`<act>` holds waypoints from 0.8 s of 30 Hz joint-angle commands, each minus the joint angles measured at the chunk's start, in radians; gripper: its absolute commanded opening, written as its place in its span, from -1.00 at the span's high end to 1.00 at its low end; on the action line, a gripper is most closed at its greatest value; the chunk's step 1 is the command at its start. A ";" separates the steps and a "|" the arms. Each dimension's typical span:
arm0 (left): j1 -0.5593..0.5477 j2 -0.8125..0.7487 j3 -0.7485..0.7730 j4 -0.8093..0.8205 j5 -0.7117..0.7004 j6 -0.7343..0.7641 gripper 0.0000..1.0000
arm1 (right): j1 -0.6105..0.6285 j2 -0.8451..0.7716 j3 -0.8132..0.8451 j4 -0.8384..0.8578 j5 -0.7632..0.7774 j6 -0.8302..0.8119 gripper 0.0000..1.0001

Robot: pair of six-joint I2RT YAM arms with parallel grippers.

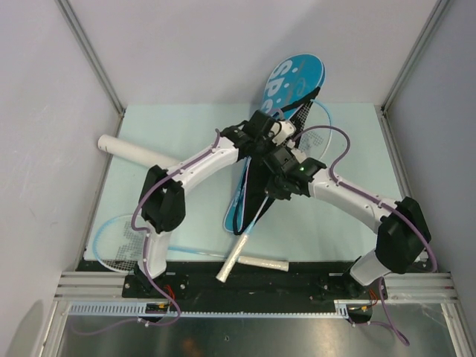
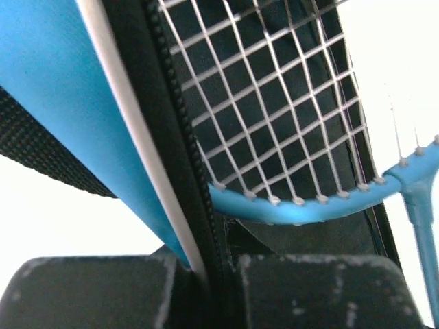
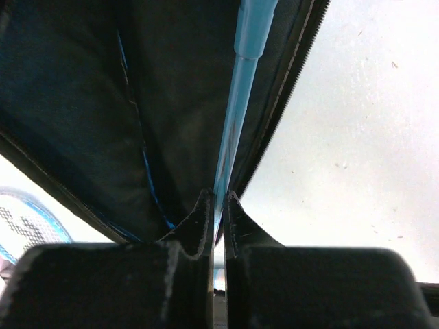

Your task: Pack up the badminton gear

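Note:
The long blue SPORT bag (image 1: 294,74) lies slantwise across the middle of the mat, its black inside open. My left gripper (image 2: 219,264) is shut on the bag's zipper edge (image 2: 175,137), just below a racket's light-blue frame (image 2: 295,209) and strings. My right gripper (image 3: 218,199) is shut on that racket's thin blue shaft (image 3: 236,116) inside the open bag (image 3: 103,103). That racket's white handle (image 1: 229,266) sticks out past the bag's near end. A second racket (image 1: 119,242) lies flat at the front left. A white tube (image 1: 130,149) lies at the left.
The second racket's handle (image 1: 264,262) lies along the mat's front edge, touching or crossing the first handle. Both arms meet over the bag at the mat's centre (image 1: 268,145). Grey walls enclose the mat (image 1: 357,149) on three sides.

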 commanded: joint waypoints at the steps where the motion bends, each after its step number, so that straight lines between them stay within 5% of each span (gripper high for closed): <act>1: 0.042 -0.081 0.054 0.051 0.047 0.116 1.00 | 0.027 -0.106 -0.009 0.109 0.001 -0.149 1.00; 5: 0.059 -0.061 0.091 0.049 0.062 0.100 1.00 | -0.055 -0.213 -0.093 0.175 -0.057 -0.195 1.00; 13: 0.102 -0.009 0.172 0.037 0.149 -0.007 1.00 | -0.246 -0.459 -0.429 0.580 -0.385 -0.226 1.00; 17: 0.139 -0.009 0.195 0.025 0.245 -0.067 1.00 | -0.276 -0.494 -0.431 0.474 -0.373 -0.232 1.00; 24: 0.135 0.006 0.212 0.022 0.159 -0.073 1.00 | -0.243 -0.477 -0.335 0.209 -0.243 -0.180 1.00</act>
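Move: The bag's open mouth is about 10 cm ahead of the right hand, which already holds the racket's shaft, and a little below; the racket's head, partly inside the mouth, is some 21 cm ahead and 10 cm right. The lying racket's handle is about 17 cm back, 3 cm left and 12 cm below. From the left hand, pinching the bag's edge, the mouth is about 3 cm back, 4 cm right and slightly below. The racket, its shaft still pinched in the right hand, is lifted slightly and drawn about 6 cm to the right, out from the bag's mouth, as that wrist tilts some 20 degrees, fingertips swinging forward and left. The left hand keeps the bag's edge pinched and carries it forward and left, then mostly up, about 5 cm each forward and up. ##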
